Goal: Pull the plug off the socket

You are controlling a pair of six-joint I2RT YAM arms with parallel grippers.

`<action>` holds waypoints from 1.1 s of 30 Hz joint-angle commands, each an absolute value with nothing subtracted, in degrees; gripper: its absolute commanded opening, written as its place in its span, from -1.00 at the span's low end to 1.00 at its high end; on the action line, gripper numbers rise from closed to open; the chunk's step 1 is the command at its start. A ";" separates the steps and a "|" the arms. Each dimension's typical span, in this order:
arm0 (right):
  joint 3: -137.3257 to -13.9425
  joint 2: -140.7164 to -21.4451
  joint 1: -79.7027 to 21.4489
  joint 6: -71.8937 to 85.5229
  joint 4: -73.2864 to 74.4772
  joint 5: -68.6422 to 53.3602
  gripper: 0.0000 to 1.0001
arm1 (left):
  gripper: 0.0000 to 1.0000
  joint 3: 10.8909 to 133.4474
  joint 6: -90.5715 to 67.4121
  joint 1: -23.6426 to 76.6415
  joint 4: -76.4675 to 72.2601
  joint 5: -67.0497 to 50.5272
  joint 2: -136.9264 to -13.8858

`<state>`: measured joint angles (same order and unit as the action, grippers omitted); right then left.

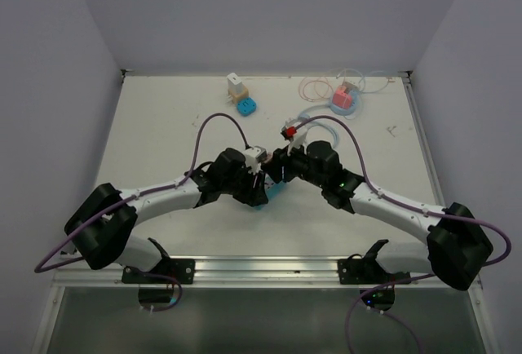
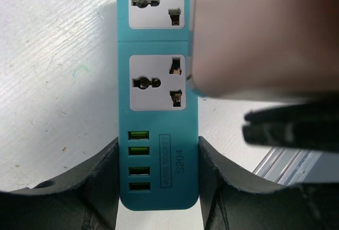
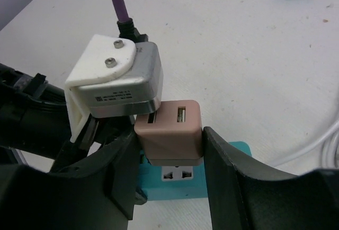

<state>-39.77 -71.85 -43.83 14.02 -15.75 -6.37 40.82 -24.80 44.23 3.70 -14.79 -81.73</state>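
The socket is a teal power strip (image 2: pixel 158 39) held up off the white table. My left gripper (image 2: pixel 158 177) is shut on its USB end, one finger pressed to each long side. The plug (image 3: pixel 169 129) is a pinkish-brown cube held in the air, well above the strip. My right gripper (image 3: pixel 169 145) is shut on it, a black finger (image 3: pixel 228 171) against each side. Its pins are hidden. In the left wrist view the plug (image 2: pixel 265 34) is a blurred mass at upper right. From above, both grippers (image 1: pixel 269 179) meet at mid-table over a sliver of the strip (image 1: pixel 275 192).
A white charger (image 1: pixel 236 86) and a blue-and-orange block (image 1: pixel 248 107) lie at the back centre. A pink adapter (image 1: pixel 346 97) with coiled cables sits at the back right. A white cable (image 3: pixel 318 145) runs right of the strip. The left wrist's camera housing (image 3: pixel 116 76) touches the plug.
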 commanded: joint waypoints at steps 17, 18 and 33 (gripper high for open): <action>-42.27 -78.30 -29.63 30.84 11.86 16.00 -0.96 | -1.00 38.41 -31.28 35.25 8.43 9.57 -74.97; -42.62 -79.53 -28.14 30.94 13.00 15.65 -0.96 | -1.00 38.32 -32.33 34.98 9.31 11.06 -74.54; -42.89 -83.41 -14.86 34.89 17.93 10.82 -0.58 | -1.00 33.31 -43.76 13.72 15.82 25.75 -65.30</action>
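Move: In the left hand's grip is the blue socket, bound for clear table some 24 cm to the left and 8 cm ahead, surface about 6 cm below; its white cable bundle lies roughly 26 cm ahead and 12 cm right. From the right hand, already holding the freed plug, the clear table it goes to is about 22 cm right, 4 cm ahead and 17 cm down. The grey hose coil lies about 20 cm ahead and 17 cm right. Swinging apart, both hands keep their grips: the right carries the plug about 22 cm right, away from the socket, sinking some 15 cm to just over the table and then travelling level, while it turns clockwise and tips nose-down. The left starts forward and left, then sweeps the socket faster to the left, about 24 cm in all, nearly level, turning some 60 degrees counter-clockwise. ##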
